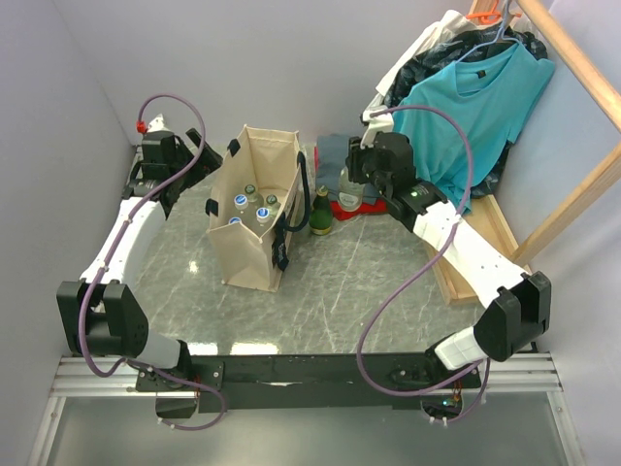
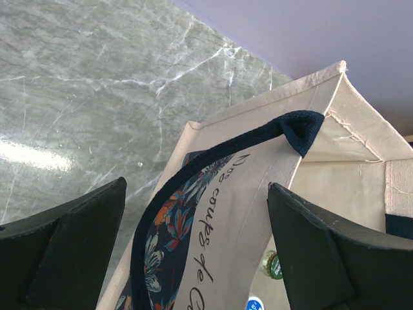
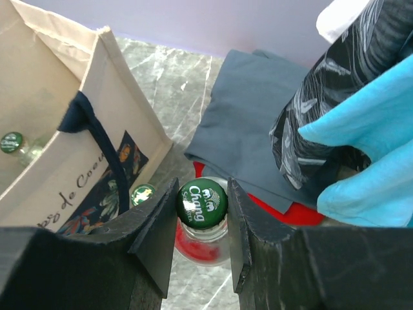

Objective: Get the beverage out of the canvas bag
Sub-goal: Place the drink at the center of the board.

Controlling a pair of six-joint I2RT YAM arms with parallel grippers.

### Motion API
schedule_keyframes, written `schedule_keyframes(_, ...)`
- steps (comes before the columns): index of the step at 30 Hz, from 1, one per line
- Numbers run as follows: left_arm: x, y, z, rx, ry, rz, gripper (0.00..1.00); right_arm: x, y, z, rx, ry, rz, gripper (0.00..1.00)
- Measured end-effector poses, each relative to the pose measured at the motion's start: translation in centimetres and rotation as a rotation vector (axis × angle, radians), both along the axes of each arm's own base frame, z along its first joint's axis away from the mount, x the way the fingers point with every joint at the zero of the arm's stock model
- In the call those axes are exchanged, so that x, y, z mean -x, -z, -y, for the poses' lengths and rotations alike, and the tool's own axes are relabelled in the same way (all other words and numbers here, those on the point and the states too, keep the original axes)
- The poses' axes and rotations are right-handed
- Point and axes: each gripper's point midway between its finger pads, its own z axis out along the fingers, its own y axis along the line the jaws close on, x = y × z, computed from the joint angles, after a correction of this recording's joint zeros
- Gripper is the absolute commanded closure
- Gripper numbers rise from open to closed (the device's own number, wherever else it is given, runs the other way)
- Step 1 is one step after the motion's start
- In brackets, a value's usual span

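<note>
The beige canvas bag stands upright left of centre, with several capped bottles inside. My right gripper is shut on the green cap of a clear beverage bottle. That bottle is outside the bag, to its right, over a red item; whether its base rests there I cannot tell. A second green-capped bottle stands on the table by the bag's wall. My left gripper is open at the bag's left rim, just outside the printed wall and black handle and holding nothing.
A folded grey cloth lies behind the held bottle. A teal shirt and a dark patterned garment hang at the right on a wooden frame. Walls close in at the left and back.
</note>
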Motion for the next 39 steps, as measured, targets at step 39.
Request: schedule_keyframes(39,0.0,0.0,0.3,0.0,0.006,-0.001,0.04,-0.9,6.9,1.3,-0.043,0.066,-0.081,1.0)
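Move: The right hand holds the clear drink bottle by its neck; its spot on the tabletop is almost straight below, about 1 cm ahead, 1 cm right and 28 cm down. The green bottle stands some 5 cm left and 2 cm back, the canvas bag about 20 cm left and level, the folded cloths roughly 11 cm ahead and 2 cm right. From the left hand, that spot is about 34 cm right, 1 cm back and 22 cm down. The right hand lowers the gripped clear bottle about 7 cm towards the table beside the green bottle, easing slightly right. ##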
